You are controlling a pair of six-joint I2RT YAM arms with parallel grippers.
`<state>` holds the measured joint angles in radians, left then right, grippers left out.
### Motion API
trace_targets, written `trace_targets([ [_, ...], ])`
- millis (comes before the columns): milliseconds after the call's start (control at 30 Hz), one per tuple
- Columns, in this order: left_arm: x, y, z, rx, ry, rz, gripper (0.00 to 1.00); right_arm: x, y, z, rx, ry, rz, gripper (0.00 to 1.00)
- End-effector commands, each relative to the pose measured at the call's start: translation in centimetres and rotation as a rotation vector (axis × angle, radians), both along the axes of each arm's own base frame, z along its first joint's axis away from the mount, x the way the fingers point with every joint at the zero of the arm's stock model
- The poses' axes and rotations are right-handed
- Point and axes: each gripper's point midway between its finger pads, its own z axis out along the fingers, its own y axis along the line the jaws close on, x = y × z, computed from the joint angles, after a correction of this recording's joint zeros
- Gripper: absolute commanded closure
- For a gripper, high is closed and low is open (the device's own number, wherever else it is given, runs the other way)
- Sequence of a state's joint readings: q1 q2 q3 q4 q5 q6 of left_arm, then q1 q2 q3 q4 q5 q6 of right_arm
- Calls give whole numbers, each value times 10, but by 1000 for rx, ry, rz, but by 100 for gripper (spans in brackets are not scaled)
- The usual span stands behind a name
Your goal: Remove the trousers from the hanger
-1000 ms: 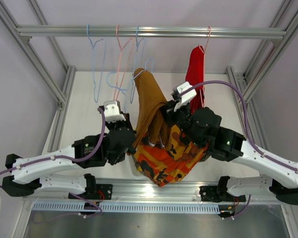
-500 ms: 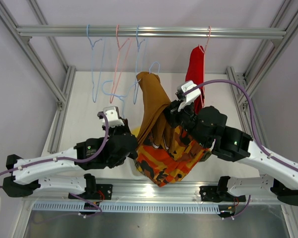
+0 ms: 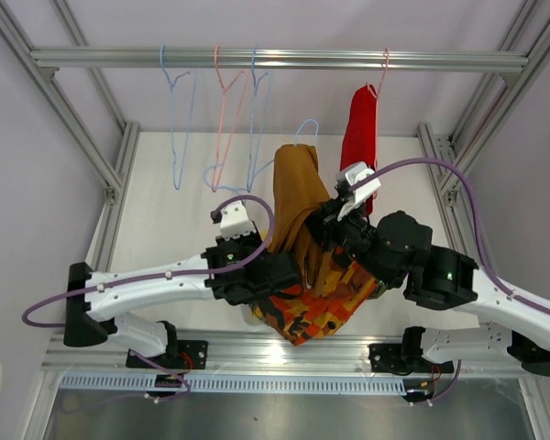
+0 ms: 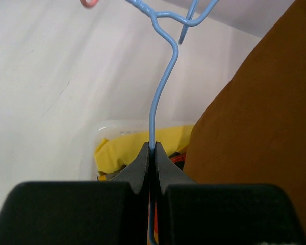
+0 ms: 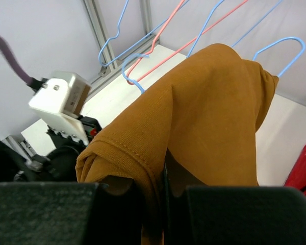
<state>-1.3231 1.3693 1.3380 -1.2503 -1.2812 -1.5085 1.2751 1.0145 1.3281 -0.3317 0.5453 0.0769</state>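
Note:
Brown trousers [image 3: 296,192] [image 5: 214,102] hang folded over a blue wire hanger [image 3: 305,127], which is off the rail and held up above the table. My left gripper [image 4: 153,149] is shut on that hanger's wire [image 4: 161,81], low beside the cloth. My right gripper [image 5: 162,178] is shut on a bunched edge of the brown trousers, right of the left one [image 3: 318,231]. Below them lies a pile with orange-red patterned trousers [image 3: 307,307] and yellow trousers [image 4: 127,145]. Red trousers [image 3: 359,137] hang from a pink hanger on the rail.
Three bare hangers, blue [image 3: 174,119], pink [image 3: 222,110] and blue [image 3: 257,110], dangle from the metal rail [image 3: 275,60]. A white basket [image 4: 104,127] holds the pile. Aluminium frame posts [image 3: 119,183] flank the white table.
My left arm has moved down, taking the blue hanger with it. My right gripper has shifted right with the cloth in it.

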Motion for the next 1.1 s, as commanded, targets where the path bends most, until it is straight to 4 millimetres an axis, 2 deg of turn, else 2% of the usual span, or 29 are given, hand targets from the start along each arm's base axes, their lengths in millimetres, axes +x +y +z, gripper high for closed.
trace_targets([
  [0, -10, 38, -9, 109, 63, 68, 99, -14, -20, 79, 267, -74, -9, 100],
  [133, -11, 40, -15, 140, 72, 67, 99, -12, -34, 93, 261, -96, -58, 100],
  [167, -11, 41, -15, 148, 70, 65, 99, -12, -41, 105, 276, -110, -68, 100],
  [400, -14, 58, -20, 206, 74, 50, 99, -9, -73, 140, 270, -167, -138, 100],
  [567, -18, 67, -31, 244, 86, 46, 99, -6, -83, 147, 260, -180, -172, 100],
  [700, -21, 74, -35, 239, 92, 44, 99, -3, -86, 140, 229, -176, -197, 100],
  [933, -32, 80, -32, 217, 88, -22, 99, 0, -96, 110, 172, -150, -239, 100],
  [1033, -36, 80, -27, 181, 84, -66, 99, 0, -96, 91, 145, -132, -236, 100],
  [1067, -37, 76, -26, 166, 91, -89, 99, 0, -90, 79, 124, -120, -233, 100],
])
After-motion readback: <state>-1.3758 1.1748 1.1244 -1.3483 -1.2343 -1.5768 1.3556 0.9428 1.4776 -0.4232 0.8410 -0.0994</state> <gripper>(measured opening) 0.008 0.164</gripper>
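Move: The right hand still grips the brown trousers. The blue hanger inside them lies about 7 cm to its left, 6 cm farther out and some 7 cm below; the red trousers hang roughly 16 cm farther out and 9 cm to its right, and the basket stands almost straight below by some 36 cm. From the left hand, already shut on the hanger, the brown trousers are about 11 cm to the right, level fore and aft and some 6 cm higher. Up and to the right goes the right hand, keeping its pinch on the brown trousers: it rises about 9 cm, sinks back some 3 cm while still drifting right, and turns a little clockwise. Against it the left hand keeps hold of the hanger wire, sinking about 4 cm, then pulling left and slightly back away from the trousers, rising a little at the end. ##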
